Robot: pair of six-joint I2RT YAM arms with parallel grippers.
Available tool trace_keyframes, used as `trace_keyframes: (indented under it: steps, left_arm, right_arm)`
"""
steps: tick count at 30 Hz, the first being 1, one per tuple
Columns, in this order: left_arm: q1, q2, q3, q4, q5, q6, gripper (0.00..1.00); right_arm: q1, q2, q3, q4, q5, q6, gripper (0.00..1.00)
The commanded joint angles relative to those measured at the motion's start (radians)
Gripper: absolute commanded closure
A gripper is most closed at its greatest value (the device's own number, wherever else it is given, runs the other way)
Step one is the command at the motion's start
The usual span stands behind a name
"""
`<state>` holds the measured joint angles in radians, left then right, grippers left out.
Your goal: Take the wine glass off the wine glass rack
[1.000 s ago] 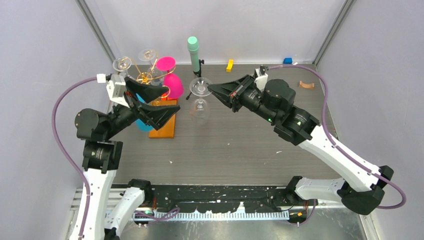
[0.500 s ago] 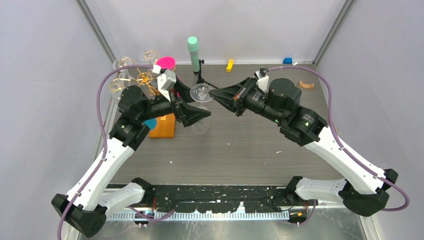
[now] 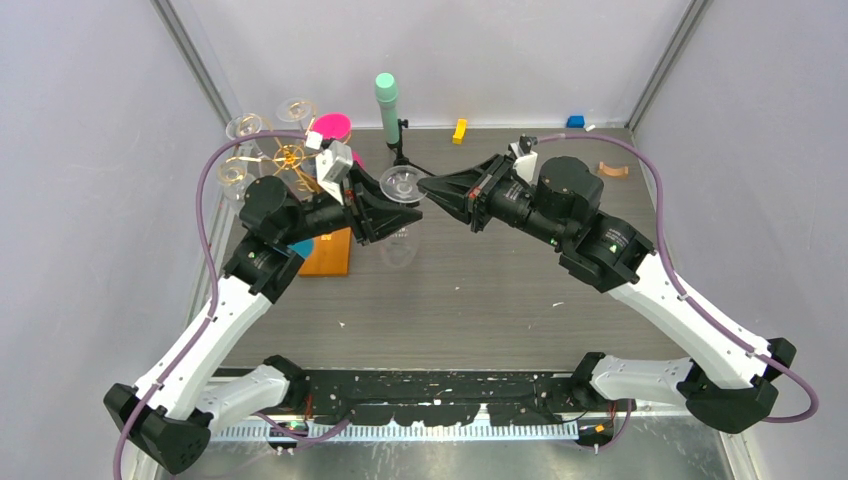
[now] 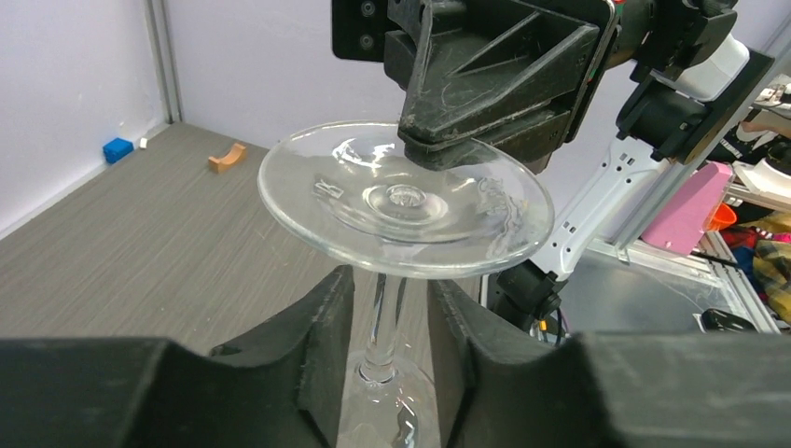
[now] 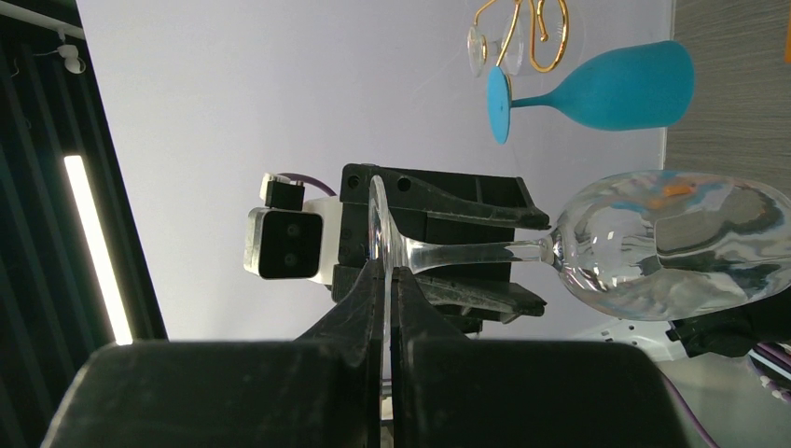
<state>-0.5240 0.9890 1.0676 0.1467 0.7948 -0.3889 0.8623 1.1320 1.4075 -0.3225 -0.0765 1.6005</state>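
A clear wine glass (image 3: 403, 185) hangs upside down over the table's middle, foot up and bowl (image 5: 672, 243) down. My right gripper (image 3: 425, 186) is shut on the rim of its foot (image 5: 378, 224). My left gripper (image 4: 392, 280) straddles the stem (image 4: 382, 317) just under the foot, and a thin gap shows on each side, so it is open. The wine glass rack (image 3: 290, 155), gold wire on an orange base (image 3: 328, 255), stands at the back left, behind the left arm.
A blue glass (image 5: 597, 89), a pink glass (image 3: 333, 127) and clear glasses (image 3: 245, 127) hang on the rack. A mint-green cylinder on a black tripod (image 3: 387, 105) stands behind the held glass. A yellow block (image 3: 459, 130), blue block (image 3: 575, 121) and brown piece (image 3: 612, 170) lie at the back.
My left arm swung from the rack over to the held glass, and its fingers narrowed around the stem. The right gripper kept its hold on the foot and barely moved.
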Motion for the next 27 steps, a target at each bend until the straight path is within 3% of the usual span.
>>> trace_keyframes:
  steps: [1, 2, 3, 9, 11, 12, 13, 14, 16, 23, 27]
  left_arm:
    - [-0.008, 0.016, 0.019, 0.083, 0.012, -0.012, 0.83]
    - [-0.008, 0.022, 0.03, 0.068, 0.031, -0.003, 0.95]
    - [-0.008, 0.023, 0.043, 0.032, 0.041, 0.02, 1.0]
    - [-0.008, 0.005, 0.032, 0.035, 0.025, 0.058, 1.0]
    - [-0.008, 0.004, 0.027, 0.059, -0.009, 0.043, 1.0]
    - [-0.008, 0.002, 0.026, 0.065, -0.034, 0.036, 1.0]
    - [-0.008, 0.0, 0.026, 0.068, -0.068, 0.028, 1.0]
    - [-0.009, -0.005, 0.026, 0.072, -0.105, 0.018, 1.0]
    - [-0.008, -0.016, 0.021, 0.076, -0.181, 0.0, 1.0]
    - [-0.008, -0.048, 0.012, 0.116, -0.547, -0.148, 1.0]
    - [-0.008, -0.056, 0.043, 0.094, -0.721, -0.363, 1.0]
  right_arm:
    - [0.0, -0.046, -0.002, 0.127, 0.003, 0.012, 1.0]
    - [-0.001, -0.046, -0.003, 0.132, 0.0, 0.007, 1.0]
    - [0.0, -0.044, -0.002, 0.138, -0.004, 0.003, 1.0]
    - [-0.001, -0.048, -0.013, 0.156, -0.013, -0.08, 0.98]
    - [-0.002, -0.057, -0.024, 0.156, 0.001, -0.104, 0.79]
    - [-0.002, -0.064, -0.035, 0.157, 0.007, -0.111, 0.59]
    - [-0.002, -0.07, -0.043, 0.156, 0.029, -0.125, 0.47]
    - [-0.003, -0.086, -0.063, 0.156, 0.044, -0.136, 0.29]
    - [-0.003, -0.115, -0.1, 0.156, 0.123, -0.17, 0.15]
    - [-0.003, -0.23, -0.221, 0.165, 0.261, -0.276, 0.11]
    - [-0.003, -0.27, -0.289, 0.163, 0.267, -0.329, 0.08]
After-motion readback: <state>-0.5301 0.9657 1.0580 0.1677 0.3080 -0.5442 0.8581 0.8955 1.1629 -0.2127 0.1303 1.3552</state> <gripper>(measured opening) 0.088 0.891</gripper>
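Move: The inverted wine glass's stem is already between my part-open left fingers, while my right fingers still pinch its foot just above; the glass's middle is about 5 cm below my left hand. The rack's hub lies roughly 20 cm left and 10 cm ahead of that hand, the pink glass about 15 cm ahead and 15 cm left. From my right hand the glass's middle is some 3 cm left, 2 cm forward and 9 cm lower. I take the glass over: my left fingers shut on the stem first, both hands otherwise nearly still. Then my right fingers spread wide, let go of the foot and back off about 5 cm to the right, sinking slightly, as my left hand carries the glass some 6 cm forward and 3 cm left, rising a little and swinging counter-clockwise by about 25 degrees. ##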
